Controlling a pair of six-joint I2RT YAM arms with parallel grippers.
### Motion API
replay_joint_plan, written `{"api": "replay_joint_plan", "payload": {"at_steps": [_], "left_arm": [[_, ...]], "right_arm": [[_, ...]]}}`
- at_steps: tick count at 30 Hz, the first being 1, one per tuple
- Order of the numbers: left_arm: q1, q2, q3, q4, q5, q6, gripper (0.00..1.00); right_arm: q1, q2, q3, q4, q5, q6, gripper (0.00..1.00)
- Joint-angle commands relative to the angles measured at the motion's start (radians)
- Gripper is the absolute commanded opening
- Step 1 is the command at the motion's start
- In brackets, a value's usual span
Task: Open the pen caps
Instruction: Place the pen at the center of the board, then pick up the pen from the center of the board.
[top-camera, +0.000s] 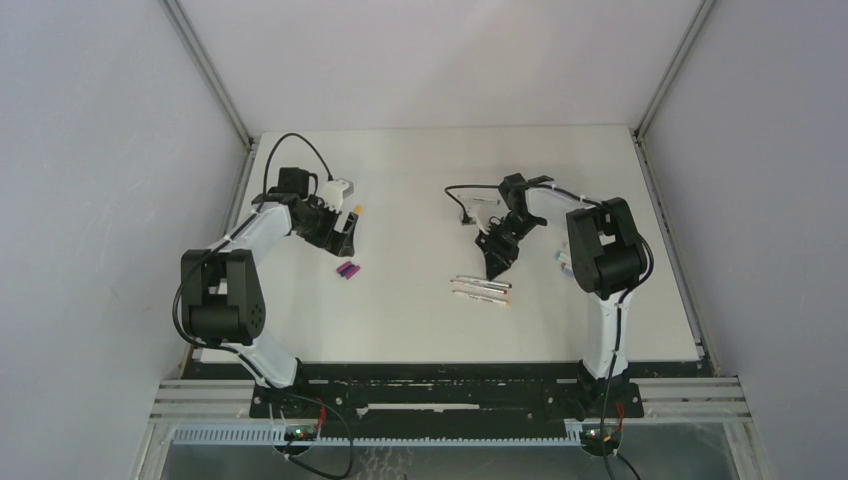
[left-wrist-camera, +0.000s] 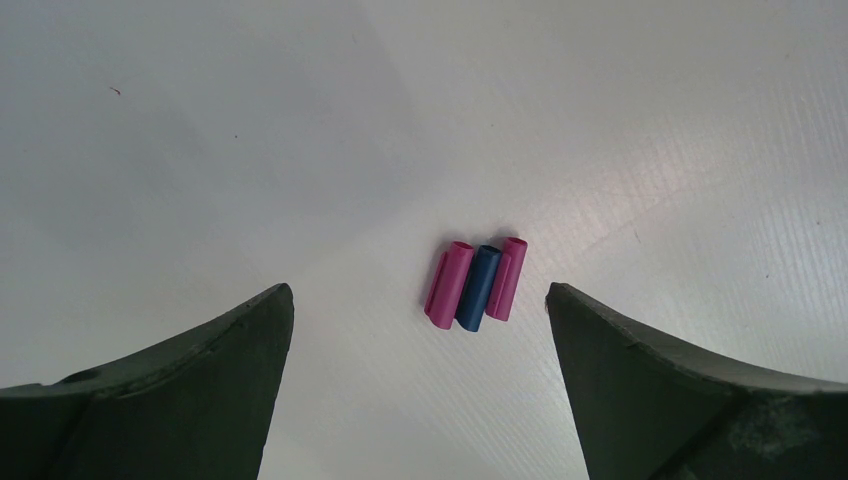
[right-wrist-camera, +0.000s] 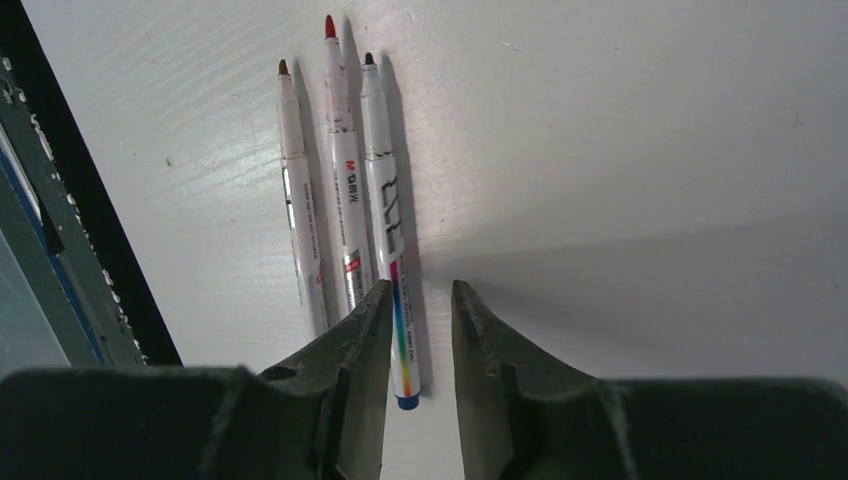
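Observation:
Three pen caps lie side by side on the table, a blue one between two magenta ones; from above they show as a small purple-pink cluster. My left gripper hovers just behind them, open wide and empty. Three uncapped white pens lie parallel on the table, tips pointing away from me in the right wrist view. My right gripper is open a little over the tail of the rightmost pen, which lies on the table beside the left finger.
The other two pens, one red-tipped and one brown-tipped, lie partly under my right gripper's left finger. The table's dark front edge runs close to them. A small orange-yellow piece sits by the left wrist.

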Motion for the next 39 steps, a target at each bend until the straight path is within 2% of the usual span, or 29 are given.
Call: {"api": "replay_joint_plan", "payload": {"at_steps": [1, 4, 6, 8, 9, 16, 20, 25, 28, 31, 35, 39], "left_arm": [[0.008, -0.017, -0.02, 0.012, 0.009, -0.003, 1.0], [0.007, -0.017, -0.02, 0.012, 0.009, -0.003, 1.0], [0.007, -0.017, -0.019, 0.012, 0.008, -0.005, 1.0], [0.009, -0.017, -0.02, 0.012, 0.005, -0.005, 1.0], [0.008, -0.016, -0.02, 0.012, 0.002, -0.005, 1.0], [0.008, -0.022, -0.021, 0.015, 0.003, -0.006, 1.0], [0.007, -0.019, -0.021, 0.015, 0.001, -0.006, 1.0], [0.008, -0.017, -0.021, 0.015, -0.007, -0.008, 1.0], [0.008, -0.016, -0.021, 0.016, -0.005, -0.008, 1.0], [0.008, -0.009, -0.019, 0.016, -0.004, -0.008, 1.0], [0.008, -0.001, -0.016, 0.016, -0.002, -0.01, 1.0], [0.008, -0.014, -0.019, 0.016, 0.0, -0.011, 1.0]], "right_arm": [[0.002, -0.048, 0.022, 0.012, -0.037, -0.006, 0.3], [0.009, -0.099, -0.01, 0.05, -0.018, -0.001, 0.38], [0.016, -0.122, -0.029, 0.067, 0.014, -0.002, 0.52], [0.027, -0.145, -0.049, 0.082, 0.057, -0.001, 0.87], [0.034, -0.162, -0.064, 0.098, 0.086, 0.002, 0.98], [0.06, -0.356, -0.177, 0.252, 0.188, 0.048, 1.0], [0.104, -0.388, -0.209, 0.289, 0.293, 0.036, 1.0], [0.128, -0.412, -0.219, 0.286, 0.33, 0.016, 1.0], [0.182, -0.458, -0.269, 0.32, 0.442, -0.018, 1.0], [0.244, -0.546, -0.397, 0.41, 0.579, -0.038, 1.0], [0.234, -0.627, -0.458, 0.428, 0.571, 0.012, 1.0], [0.159, -0.685, -0.485, 0.419, 0.54, 0.028, 1.0]]}}
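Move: The blue-ended pen lies between the right hand's barely parted fingers, its middle about 3 cm to the hand's left, 1 cm back and 1 cm below. The red-ended pen's middle is roughly 2 cm back and 3 cm left of the hand. The yellow-ended pen is some 4 cm back and 3 cm left, and the green-ended pen 15 cm ahead and 2 cm left. From the idle left hand the blue-ended pen is about 26 cm right, 8 cm back and 6 cm lower. The blue-ended pen is left on the board beside the other two as the right fingers spread from a narrow gap to fully open and the hand climbs almost 6 cm off it. The hand then dips a couple of centimetres while drawing back and to the right, and rises slightly again, the wrist turning some 40 degrees so that the fingertips swing forward. ##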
